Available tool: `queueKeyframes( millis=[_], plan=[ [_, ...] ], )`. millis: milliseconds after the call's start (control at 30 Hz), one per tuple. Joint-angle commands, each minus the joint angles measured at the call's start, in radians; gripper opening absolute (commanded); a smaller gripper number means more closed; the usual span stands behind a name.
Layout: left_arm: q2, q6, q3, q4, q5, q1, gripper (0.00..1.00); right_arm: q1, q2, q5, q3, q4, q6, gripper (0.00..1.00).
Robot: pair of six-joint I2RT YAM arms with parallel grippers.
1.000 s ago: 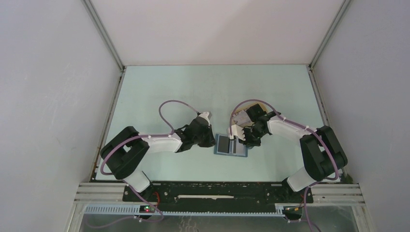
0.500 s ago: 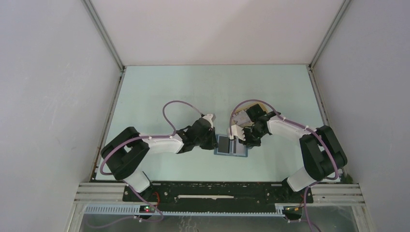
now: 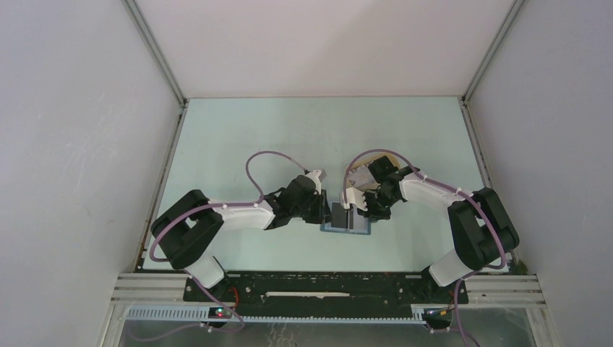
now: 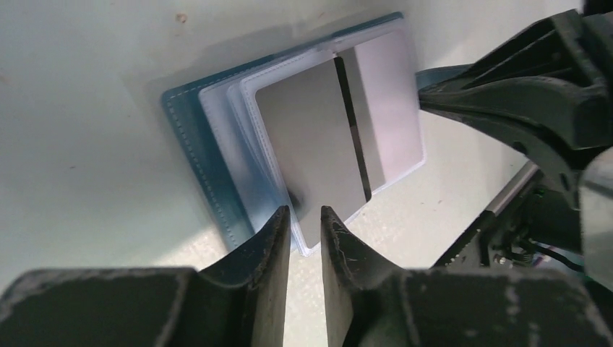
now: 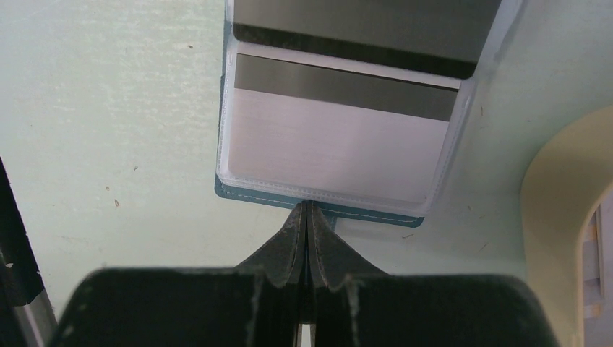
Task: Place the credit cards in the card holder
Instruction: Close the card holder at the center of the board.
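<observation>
The teal-blue card holder (image 3: 356,225) lies open on the table between both arms. In the left wrist view a grey credit card (image 4: 318,152) with a dark stripe sits in a clear pocket of the holder (image 4: 189,137). My left gripper (image 4: 305,213) stands slightly open just short of that card's near corner, gripping nothing. A second striped card (image 5: 340,137) fills the pocket nearest my right gripper (image 5: 306,210), which is shut on the holder's teal edge (image 5: 246,194). From above, the left gripper (image 3: 334,213) and the right gripper (image 3: 359,210) are at opposite ends of the holder.
A beige oval tray (image 5: 556,217) sits just behind the holder, a little to the right, with something pale (image 5: 596,238) inside it. In the top view the tray (image 3: 382,157) is partly hidden behind the right wrist. White walls close in the table's sides and back.
My left arm has slid right over the holder's left half, and its jaws have parted a little. The right arm and the holder have stayed put.
</observation>
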Motion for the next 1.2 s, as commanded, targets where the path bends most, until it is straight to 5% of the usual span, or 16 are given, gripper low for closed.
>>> queueKeyframes(
  millis=[0, 1167],
  plan=[
    [0.002, -0.043, 0.011, 0.110, 0.057, -0.003, 0.27, -0.003, -0.004, -0.002, 0.035, -0.016, -0.004, 0.07],
    [-0.046, -0.067, -0.039, 0.175, 0.075, 0.025, 0.48, -0.017, -0.018, -0.017, 0.035, -0.024, -0.001, 0.09]
  ],
)
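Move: The black-card page of the open card holder lies about 3 cm to the left hand's right, 1 cm ahead and 1 cm below; the holder's middle is some 5 cm right, 1 cm ahead and 2 cm below, the wooden tray 11 cm ahead and 11 cm right. From the right hand, at the holder's right edge, that page is about 8 cm left, 1 cm ahead, level in height. Left hand rises and shifts right, about 3 cm each, fingers spreading, tipping the card page towards the right half. ##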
